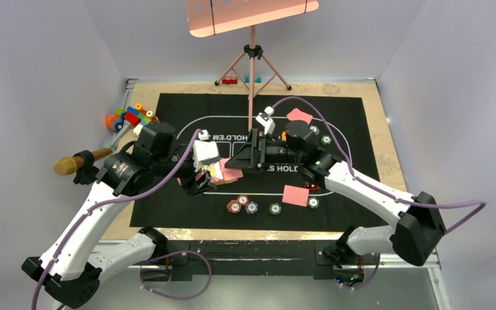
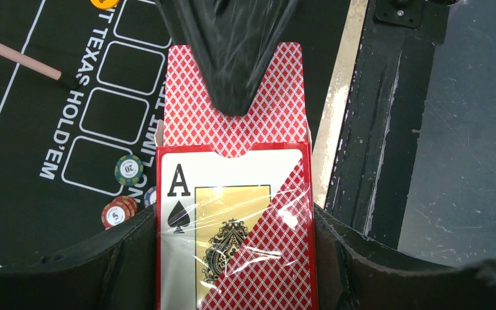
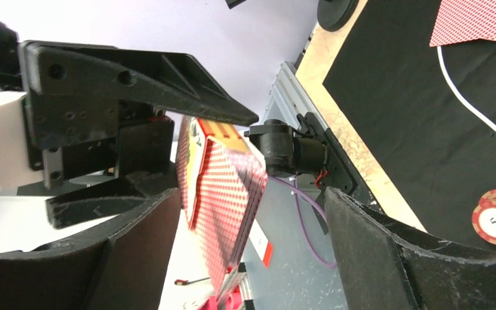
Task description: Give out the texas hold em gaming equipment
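My left gripper [image 2: 232,258] is shut on a red card box [image 2: 232,219] with an ace of spades printed on it. A stack of red-backed playing cards [image 2: 187,103] sticks out of the box's open end. My right gripper [image 3: 252,194] is open and straddles those cards [image 3: 223,187]; one finger [image 2: 232,51] lies over their backs, the other stands well apart. In the top view both grippers meet above the mat's middle, left gripper [image 1: 200,179], right gripper [image 1: 232,161]. Two loose cards [image 1: 295,195] [image 1: 299,115] and striped chips [image 1: 242,205] lie on the mat.
A black printed mat [image 1: 174,194] covers the wooden table. Colourful toy blocks [image 1: 129,117] and a wooden handle [image 1: 77,163] sit at the left edge. A tripod [image 1: 252,61] stands at the back. More chips [image 1: 326,139] and an orange button [image 2: 104,2] lie on the mat.
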`<state>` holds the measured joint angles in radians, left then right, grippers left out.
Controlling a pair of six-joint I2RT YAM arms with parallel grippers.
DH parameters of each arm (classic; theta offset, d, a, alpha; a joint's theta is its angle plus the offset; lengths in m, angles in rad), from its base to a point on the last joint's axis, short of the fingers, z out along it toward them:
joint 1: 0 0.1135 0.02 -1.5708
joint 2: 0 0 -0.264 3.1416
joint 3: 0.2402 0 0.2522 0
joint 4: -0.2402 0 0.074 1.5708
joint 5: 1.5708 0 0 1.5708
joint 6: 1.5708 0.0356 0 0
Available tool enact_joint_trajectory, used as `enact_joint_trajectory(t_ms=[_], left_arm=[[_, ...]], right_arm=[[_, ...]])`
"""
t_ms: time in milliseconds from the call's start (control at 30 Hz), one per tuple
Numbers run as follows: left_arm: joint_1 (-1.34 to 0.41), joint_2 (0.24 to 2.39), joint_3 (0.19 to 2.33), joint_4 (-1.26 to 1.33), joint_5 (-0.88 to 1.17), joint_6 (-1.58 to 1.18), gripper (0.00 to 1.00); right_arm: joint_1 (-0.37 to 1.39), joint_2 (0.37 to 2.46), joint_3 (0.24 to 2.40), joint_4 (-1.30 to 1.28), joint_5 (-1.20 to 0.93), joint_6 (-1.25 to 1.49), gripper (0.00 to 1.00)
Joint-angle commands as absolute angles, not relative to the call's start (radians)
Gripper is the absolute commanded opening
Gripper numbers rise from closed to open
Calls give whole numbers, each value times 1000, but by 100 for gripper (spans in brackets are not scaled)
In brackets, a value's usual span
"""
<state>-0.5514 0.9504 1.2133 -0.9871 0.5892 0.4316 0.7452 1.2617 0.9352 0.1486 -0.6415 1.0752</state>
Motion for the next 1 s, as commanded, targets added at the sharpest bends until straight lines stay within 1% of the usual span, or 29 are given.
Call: enact_joint_trajectory(t_ms=[0,67,200,300,433,667,733,800,900,967], left_arm=[[-552,930,1247,-928,621,417,0],[-552,930,1247,-930,621,417,0],[-552,929,1247,-930,621,417,0],[-552,927,1250,-930,621,415,0],[-552,928,1252,-929,624,411,0],[-552,928,1260,-928,624,407,0],[-551,927,1261,-929,624,407,0],[-552,926,1260,-929,625,406,0],[-552,925,1260,-928,624,407,0],[-552,926,1258,-929,624,409,0]], right_arm=[[770,1316,994,221,-643,1105,83],[770,1328,992,231,-648,1120,76],[769,1303,970,227,-646,1122,57],[767,1270,951,213,-635,1122,48],[761,1227,923,206,-625,1127,41],[743,1180,893,189,-626,1131,37],[736,1170,894,174,-627,1128,34],[727,1160,893,163,-631,1126,27],[714,1143,891,151,-634,1126,14],[705,1130,891,141,-638,1125,9]])
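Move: The right hand, open wide, straddles the card sticking out of the card box: its middle is about 1 cm to the left, 1 cm back and level. The box's middle lies some 6 cm left of the hand, 2 cm back and 2 cm higher. Roughly 20 cm below are the red chips, 8 cm back and 0 cm sideways, and the near dealt card, 4 cm back and 20 cm right. From the left hand, that protruding card is about 6 cm right, 1 cm ahead, 2 cm lower. Left and down first, the right hand dips about 1.5 cm towards the box, then reverses, rising about 3 cm and drawing some 3 cm to the right, away from the box. Its fingers close from wide to nearly shut, pinching the protruding card from above and below. The left hand keeps its grip on the box and holds it in place. ##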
